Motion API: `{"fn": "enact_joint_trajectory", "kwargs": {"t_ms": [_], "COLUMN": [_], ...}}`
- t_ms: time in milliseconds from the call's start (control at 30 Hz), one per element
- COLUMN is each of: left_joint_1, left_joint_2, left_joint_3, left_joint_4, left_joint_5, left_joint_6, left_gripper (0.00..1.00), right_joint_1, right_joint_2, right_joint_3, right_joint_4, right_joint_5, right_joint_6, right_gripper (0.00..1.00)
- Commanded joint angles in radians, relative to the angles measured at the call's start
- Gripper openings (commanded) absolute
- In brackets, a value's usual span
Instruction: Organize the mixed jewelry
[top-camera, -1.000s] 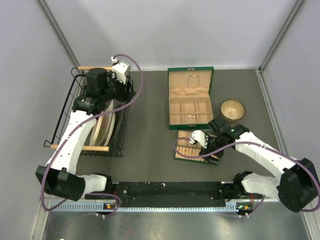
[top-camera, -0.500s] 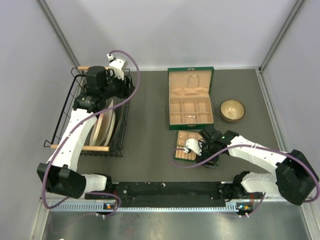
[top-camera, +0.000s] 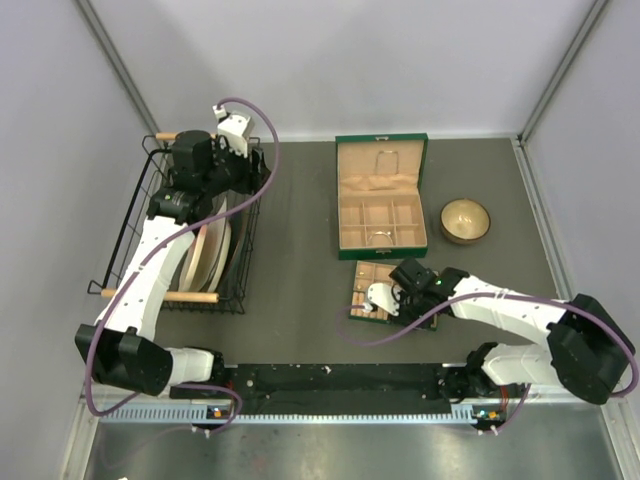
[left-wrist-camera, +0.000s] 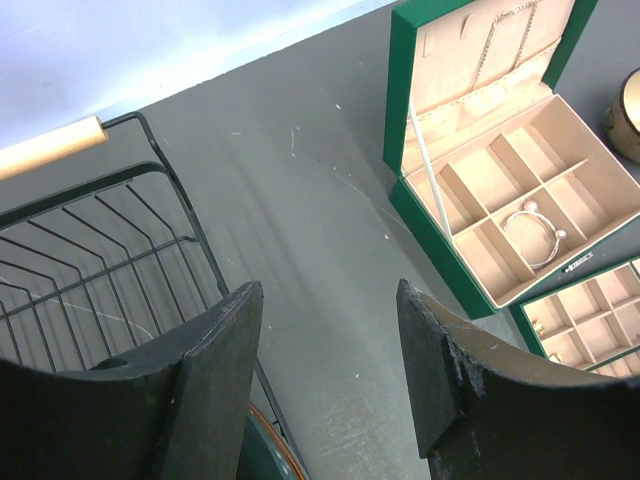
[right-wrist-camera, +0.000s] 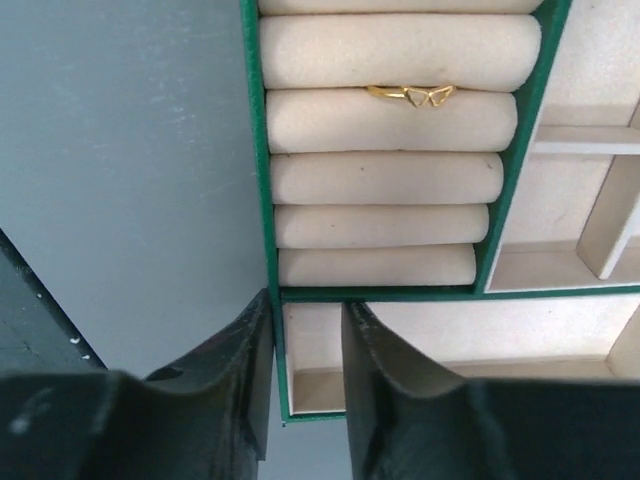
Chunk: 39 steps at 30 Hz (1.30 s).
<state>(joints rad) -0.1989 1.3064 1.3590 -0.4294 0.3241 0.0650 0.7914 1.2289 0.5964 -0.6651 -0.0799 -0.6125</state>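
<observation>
The mixed jewelry shows as one thin gold ring (right-wrist-camera: 412, 94) tucked between the cream rolls of a small green-edged tray (right-wrist-camera: 256, 170), which lies in front of the open green jewelry box (top-camera: 380, 195). Tiny gold pieces (left-wrist-camera: 536, 326) sit in the tray's compartments. My right gripper (right-wrist-camera: 305, 305) straddles the tray's front wall near its corner. One finger is outside against the wall, the other is inside a compartment with a gap still showing. My left gripper (left-wrist-camera: 328, 300) hangs open and holds nothing, above the rack's edge.
A black wire dish rack (top-camera: 165, 205) holding plates stands at the left under the left arm. A silvery bangle (left-wrist-camera: 535, 232) lies in a box compartment. A wooden bowl (top-camera: 465, 220) sits right of the box.
My right gripper has lowered near the small tray's corner, and its jaws have narrowed round the wall. The left arm has hardly moved.
</observation>
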Motion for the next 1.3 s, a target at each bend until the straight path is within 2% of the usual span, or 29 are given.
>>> {"fn": "enact_joint_trajectory", "kwargs": {"t_ms": [0, 133, 267, 833, 1000, 1133, 1267], "left_joint_1": [0.007, 0.009, 0.01, 0.012, 0.012, 0.012, 0.012], "left_joint_2": [-0.004, 0.008, 0.016, 0.05, 0.063, 0.07, 0.071], "left_joint_3": [-0.011, -0.006, -0.001, 0.026, 0.043, 0.052, 0.061], "left_joint_4": [0.078, 0.093, 0.1, 0.101, 0.1, 0.1, 0.086], "left_joint_5": [-0.005, -0.007, -0.005, -0.008, 0.001, 0.024, 0.058], "left_joint_6": [-0.021, -0.025, -0.03, -0.025, -0.036, -0.044, -0.036], "left_gripper": [0.62, 0.62, 0.62, 0.62, 0.62, 0.62, 0.62], "right_joint_1": [0.035, 0.046, 0.054, 0.141, 0.155, 0.152, 0.085], "right_joint_2": [0.064, 0.07, 0.046, -0.19, -0.207, -0.187, -0.135], "right_joint_3": [-0.024, -0.024, -0.021, 0.221, 0.311, 0.359, 0.425], "right_joint_4": [0.079, 0.081, 0.068, -0.283, -0.344, -0.344, -0.335], "right_joint_5": [-0.004, -0.001, 0.014, -0.015, 0.023, 0.132, 0.117], "right_joint_6": [0.005, 0.003, 0.01, 0.054, 0.056, -0.013, -0.082], "right_gripper": [0.24, 0.14, 0.0, 0.0, 0.0, 0.0, 0.0]}}
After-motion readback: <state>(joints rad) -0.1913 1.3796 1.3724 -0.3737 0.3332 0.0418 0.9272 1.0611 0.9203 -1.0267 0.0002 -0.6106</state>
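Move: The open right fingers already straddle the ring tray's near wall, just right of the roll section; the tray's middle lies about 7 cm ahead and 4 cm left, roughly level. The gold ring on its rolls is some 3 cm ahead, 10 cm left; the green jewelry box 22 cm ahead, 7 cm left; the bowl 23 cm ahead, 11 cm right. From the left hand the tray is about 17 cm back, 31 cm right, 30 cm below. The right fingers close on the ring tray's near wall, pinch it, and raise it about 11 cm. ##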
